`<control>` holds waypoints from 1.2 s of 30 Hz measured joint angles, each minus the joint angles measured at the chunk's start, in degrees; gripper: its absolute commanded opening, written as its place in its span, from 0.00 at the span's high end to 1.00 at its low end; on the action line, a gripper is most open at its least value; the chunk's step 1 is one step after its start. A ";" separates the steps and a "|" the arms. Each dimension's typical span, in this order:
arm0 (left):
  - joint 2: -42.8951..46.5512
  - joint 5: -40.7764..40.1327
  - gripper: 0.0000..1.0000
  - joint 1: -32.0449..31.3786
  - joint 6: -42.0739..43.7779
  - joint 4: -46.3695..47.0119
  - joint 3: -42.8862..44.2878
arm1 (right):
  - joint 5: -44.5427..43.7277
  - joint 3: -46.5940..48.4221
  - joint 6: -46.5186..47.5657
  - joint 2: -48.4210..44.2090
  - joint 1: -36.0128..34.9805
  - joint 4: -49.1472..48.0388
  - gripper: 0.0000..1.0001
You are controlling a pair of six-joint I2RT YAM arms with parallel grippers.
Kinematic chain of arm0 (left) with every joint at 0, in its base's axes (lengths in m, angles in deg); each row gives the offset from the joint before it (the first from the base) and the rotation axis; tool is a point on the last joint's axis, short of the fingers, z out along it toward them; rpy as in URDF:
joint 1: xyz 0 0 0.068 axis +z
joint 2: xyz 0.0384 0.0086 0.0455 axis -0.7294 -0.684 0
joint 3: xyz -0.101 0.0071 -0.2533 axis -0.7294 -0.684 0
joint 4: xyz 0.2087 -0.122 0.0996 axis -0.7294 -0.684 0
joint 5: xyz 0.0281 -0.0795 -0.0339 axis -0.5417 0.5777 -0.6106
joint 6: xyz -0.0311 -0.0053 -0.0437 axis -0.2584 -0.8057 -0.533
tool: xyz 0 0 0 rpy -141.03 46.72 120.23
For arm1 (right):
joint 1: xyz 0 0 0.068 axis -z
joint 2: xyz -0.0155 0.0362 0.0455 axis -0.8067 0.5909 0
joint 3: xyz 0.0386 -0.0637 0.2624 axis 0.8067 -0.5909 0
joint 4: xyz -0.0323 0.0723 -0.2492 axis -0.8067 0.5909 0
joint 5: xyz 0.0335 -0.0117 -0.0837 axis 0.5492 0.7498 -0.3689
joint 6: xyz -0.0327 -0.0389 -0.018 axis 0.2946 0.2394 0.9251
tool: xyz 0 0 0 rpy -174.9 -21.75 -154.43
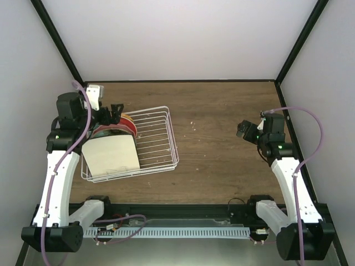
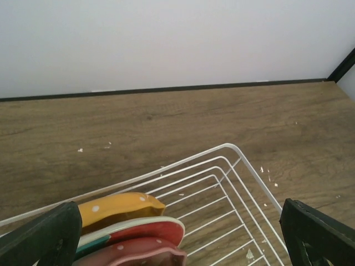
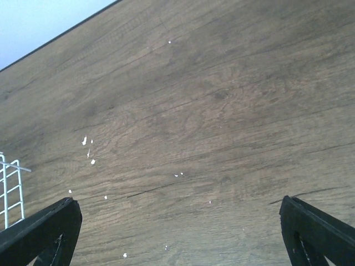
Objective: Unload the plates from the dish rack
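Observation:
The white wire dish rack (image 1: 158, 145) stands at the table's left. Plates stand in its left half: a square cream plate (image 1: 112, 155) at the front, more behind it. The left wrist view shows the orange dotted plate (image 2: 119, 206), the red-and-teal plate (image 2: 145, 229) and the pink plate (image 2: 138, 254) on edge in the dish rack (image 2: 233, 183). My left gripper (image 1: 115, 112) is open, hovering above the back plates, holding nothing. My right gripper (image 1: 244, 128) is open and empty over bare table at the right.
White walls with black corner posts close the table at back and sides. Wood tabletop (image 1: 222, 127) lies between the rack and the right arm, with small white crumbs (image 3: 87, 149) on it. The rack's corner (image 3: 10, 183) shows in the right wrist view.

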 measured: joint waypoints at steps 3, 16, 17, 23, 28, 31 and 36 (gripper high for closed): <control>-1.01 -0.02 0.00 0.28 -0.17 -1.49 1.16 | 1.31 0.02 1.11 -1.07 0.00 -0.26 0.00; -6.49 2.91 0.00 5.29 -4.83 -3.17 7.39 | 19.43 15.63 12.90 12.50 -10.71 -9.60 0.18; -6.58 3.21 0.00 5.53 -5.18 -3.17 7.39 | 19.85 16.31 14.14 13.18 -12.59 -10.45 0.19; -6.75 4.24 0.00 6.54 -6.80 -3.15 7.41 | 21.97 18.16 20.48 19.06 -29.59 -18.56 0.20; -6.67 4.59 0.00 6.82 -7.19 -3.58 7.91 | 24.28 19.04 24.87 26.38 -38.47 -25.99 0.25; -6.14 4.79 0.00 6.95 -7.17 -3.89 8.09 | 25.86 22.08 27.15 32.65 -41.75 -29.40 0.29; -5.22 5.66 0.00 7.02 -7.10 -4.26 8.13 | 29.64 30.49 29.92 43.95 -43.93 -33.09 0.32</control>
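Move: The yellow plate, the farthest-out of the upright plates in the rack, stands about 53 cm to the right gripper's left, 6 cm farther out and 5 cm lower. The red-and-white plate is some 3 cm nearer the base than it, and the white board about 16 cm nearer. The rack's right end is some 30 cm left of this gripper. From the left gripper the yellow plate lies about 4 cm left, 2 cm ahead and 17 cm below. Sweep the right gripper some 40 cm left towards the plates, arcing up about 11 cm on the way and sinking some 4 cm past the rack's right end. Meanwhile swing its fingers about 85 degrees counter-clockwise and raise the tips until they face the plate edges, narrowing them to about two thirds, still empty. Ease the open left gripper a few centimetres left and forward, then slightly up. ##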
